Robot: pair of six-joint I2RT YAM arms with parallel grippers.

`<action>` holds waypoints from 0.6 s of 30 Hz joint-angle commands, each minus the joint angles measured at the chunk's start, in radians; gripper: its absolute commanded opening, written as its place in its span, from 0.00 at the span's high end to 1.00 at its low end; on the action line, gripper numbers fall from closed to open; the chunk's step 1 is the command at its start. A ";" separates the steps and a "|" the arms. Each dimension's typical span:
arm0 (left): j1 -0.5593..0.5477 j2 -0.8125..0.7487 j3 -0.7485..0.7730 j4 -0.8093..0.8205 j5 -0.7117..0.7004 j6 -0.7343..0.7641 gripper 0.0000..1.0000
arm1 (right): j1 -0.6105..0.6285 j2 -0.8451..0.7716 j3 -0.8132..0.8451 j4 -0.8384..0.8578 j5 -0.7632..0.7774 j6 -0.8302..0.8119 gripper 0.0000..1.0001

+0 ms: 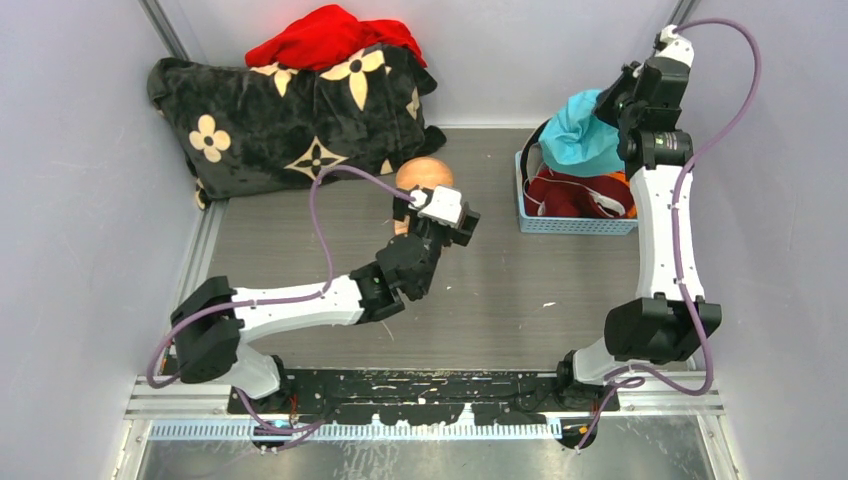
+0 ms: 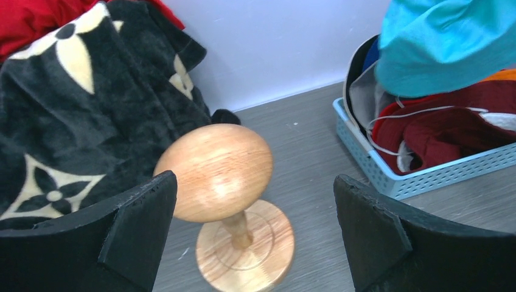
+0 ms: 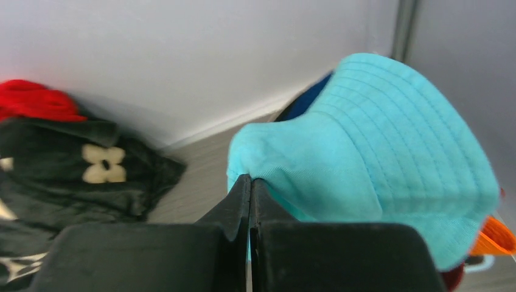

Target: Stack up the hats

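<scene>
My right gripper (image 3: 250, 181) is shut on the crown of the teal hat (image 3: 377, 158) and holds it up above the pale blue basket (image 1: 575, 224) at the back right. The teal hat (image 1: 580, 135) hangs over the basket, which holds a maroon hat (image 1: 565, 192), an orange one (image 2: 499, 75) and others partly hidden. My left gripper (image 2: 255, 225) is open and empty, its jaws wide on either side of the wooden hat stand (image 2: 226, 182), near it but not touching. The stand (image 1: 424, 176) is at mid table.
A black blanket with cream flower marks (image 1: 290, 120) lies at the back left, with a bright red cloth heap (image 1: 330, 38) on it. Grey walls close in the left, back and right sides.
</scene>
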 commanded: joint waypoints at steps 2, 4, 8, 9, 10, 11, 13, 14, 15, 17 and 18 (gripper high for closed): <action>0.082 -0.132 0.073 -0.345 0.039 -0.216 0.01 | 0.046 -0.070 0.130 0.073 -0.137 0.011 0.99; 0.099 -0.163 0.071 -0.384 0.038 -0.233 0.01 | 0.065 -0.076 0.159 0.074 -0.183 0.016 0.99; 0.123 -0.227 0.050 -0.414 0.020 -0.237 0.00 | 0.114 -0.098 0.164 0.120 -0.266 0.049 0.99; 0.130 -0.241 0.044 -0.420 0.015 -0.238 0.01 | 0.128 -0.106 0.161 0.140 -0.282 0.059 0.99; 0.133 -0.259 0.040 -0.426 0.010 -0.240 0.01 | 0.142 -0.110 0.157 0.152 -0.300 0.067 0.99; 0.140 -0.284 0.034 -0.433 0.004 -0.242 0.01 | 0.157 -0.118 0.153 0.169 -0.315 0.076 0.99; 0.147 -0.311 0.024 -0.446 -0.008 -0.246 0.00 | 0.185 -0.129 0.141 0.225 -0.345 0.099 0.99; 0.150 -0.323 0.018 -0.449 -0.014 -0.247 0.00 | 0.198 -0.134 0.136 0.254 -0.367 0.114 0.99; 0.153 -0.333 0.011 -0.451 -0.023 -0.250 0.00 | 0.211 -0.136 0.130 0.282 -0.389 0.131 0.99; 0.165 -0.371 -0.006 -0.473 -0.041 -0.267 0.01 | 0.263 -0.129 0.124 0.351 -0.440 0.177 0.99; 0.168 -0.380 -0.011 -0.478 -0.046 -0.269 0.01 | 0.282 -0.123 0.123 0.369 -0.460 0.187 0.99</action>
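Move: The wooden hat stand, where the turquoise hat in my right fingers has to go, is about 35 cm to the left of my right hand, some 5 cm nearer my base and about 22 cm lower. The basket of hats sits almost under that hand, 2 cm farther out, 3 cm left and 27 cm down. From my open left hand, the stand is about 10 cm ahead, 1 cm left and 15 cm below; the dark pillow lies some 20 cm ahead, 25 cm left and 16 cm below. Keeping the turquoise hat pinched in my shut right fingers, I swing it left about 15 cm and almost as far up, drawing back slightly, off the basket and across to the stand's side. That wrist turns some 30 degrees counter-clockwise and tips its fingers upward. My left hand, still wide open, slides left and a little up, away from the stand, clearing the way. ##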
